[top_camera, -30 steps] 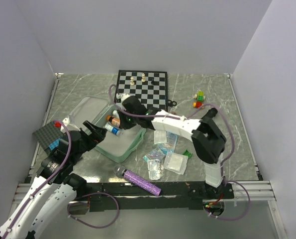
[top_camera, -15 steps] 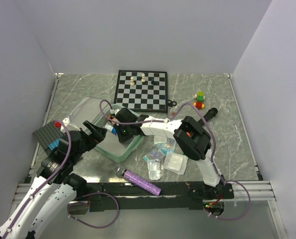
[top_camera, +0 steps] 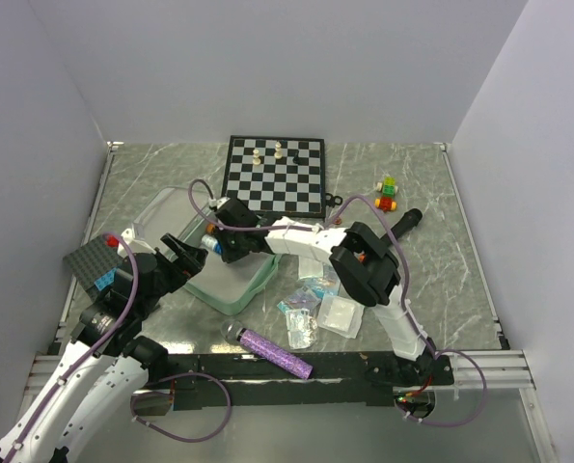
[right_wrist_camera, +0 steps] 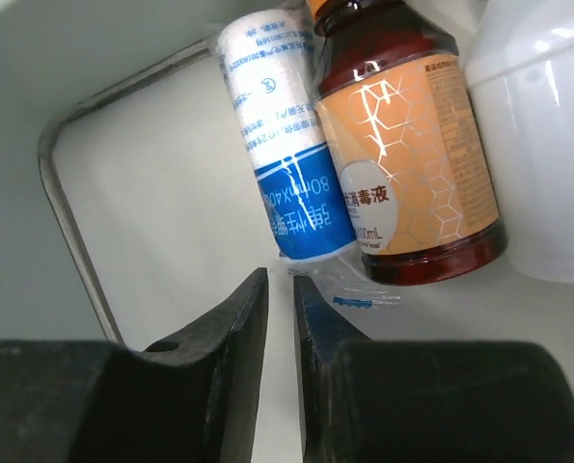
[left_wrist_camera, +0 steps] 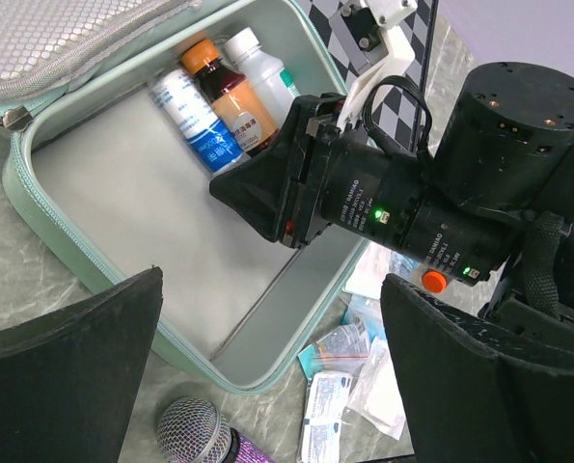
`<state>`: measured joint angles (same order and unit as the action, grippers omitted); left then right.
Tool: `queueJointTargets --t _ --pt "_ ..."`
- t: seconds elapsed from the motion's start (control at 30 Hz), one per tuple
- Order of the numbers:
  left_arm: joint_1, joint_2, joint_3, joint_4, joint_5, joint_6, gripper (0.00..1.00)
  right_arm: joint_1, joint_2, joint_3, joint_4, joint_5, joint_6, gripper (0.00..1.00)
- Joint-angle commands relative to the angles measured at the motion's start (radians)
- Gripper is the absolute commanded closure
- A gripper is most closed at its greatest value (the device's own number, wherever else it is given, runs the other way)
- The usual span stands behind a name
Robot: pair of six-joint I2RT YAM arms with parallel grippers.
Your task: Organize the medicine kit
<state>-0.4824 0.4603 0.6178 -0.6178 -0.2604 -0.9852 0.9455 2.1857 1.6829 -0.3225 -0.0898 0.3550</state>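
The mint-green medicine kit (top_camera: 231, 305) lies open left of centre, its lid (top_camera: 166, 210) folded back. At the far end of its grey inside (left_wrist_camera: 123, 203) lie a white-and-blue bandage roll (right_wrist_camera: 277, 145), an orange-labelled syrup bottle (right_wrist_camera: 407, 154) and a white bottle (right_wrist_camera: 542, 145), side by side. My right gripper (top_camera: 225, 241) reaches into the kit. Its jaws (right_wrist_camera: 280, 278) stand a narrow gap apart with nothing between them, just short of the roll's clear wrapper. My left gripper (top_camera: 180, 257) hovers wide open over the kit's near left side (left_wrist_camera: 272, 280).
A chessboard (top_camera: 275, 174) with a few pieces lies behind the kit. Sachets (top_camera: 311, 297) and a gauze pack (top_camera: 341, 316) lie right of the kit. A purple microphone (top_camera: 272, 352) lies in front. A dark studded plate (top_camera: 92, 260) sits far left, coloured bricks (top_camera: 386, 193) at the back right.
My right gripper has moved left and down into the kit, up to the bandage roll and bottles. Its narrow gap is unchanged. The left arm has stayed still.
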Motion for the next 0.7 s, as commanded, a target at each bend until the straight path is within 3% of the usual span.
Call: queueJointTargets --t 0.0,0.2,0.43,0.53,0.67 --pt "-0.002 0.001 0.013 0.015 0.003 0.003 0.01 -0.010 -0.041 -0.030 0.037 0.012 0.001 0.74" --pt "-0.001 0.011 0.016 0.015 0.003 0.005 0.01 -0.005 -0.204 -0.167 0.109 -0.007 0.010 0.62" --pt "-0.001 0.000 0.019 0.012 -0.007 0.002 0.01 0.001 -0.372 -0.238 0.123 0.005 0.018 0.38" --pt "-0.002 -0.005 0.022 0.007 -0.008 0.000 0.01 -0.001 -0.469 -0.301 0.108 0.056 0.015 0.31" --pt "-0.002 -0.012 0.017 0.010 -0.005 -0.003 0.01 -0.004 -0.676 -0.500 0.102 0.220 0.016 0.30"
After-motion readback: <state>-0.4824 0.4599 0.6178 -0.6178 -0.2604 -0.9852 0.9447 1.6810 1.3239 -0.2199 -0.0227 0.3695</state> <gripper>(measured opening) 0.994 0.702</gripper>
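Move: The right hand is low in the kit box, its fingers at the plastic wrapper on the near end of the blue-and-white bandage roll, whose middle is about 4 cm to its left, 3 cm ahead and 1 cm lower. At roughly fingertip height, the brown bottle is some 5 cm ahead and 1 cm left, the white bottle about 8 cm ahead and 1 cm right. From the left hand the roll is around 8 cm ahead, level sideways and 15 cm below. Rightward and back first, the right hand skims low over the box floor for about 4 cm, away from the bandage roll, its fingers opening and letting go of the wrapper. It then climbs steeply some 13 cm while still drifting right, the fingers spreading to roughly two-thirds open and tilting up about 15 degrees. ##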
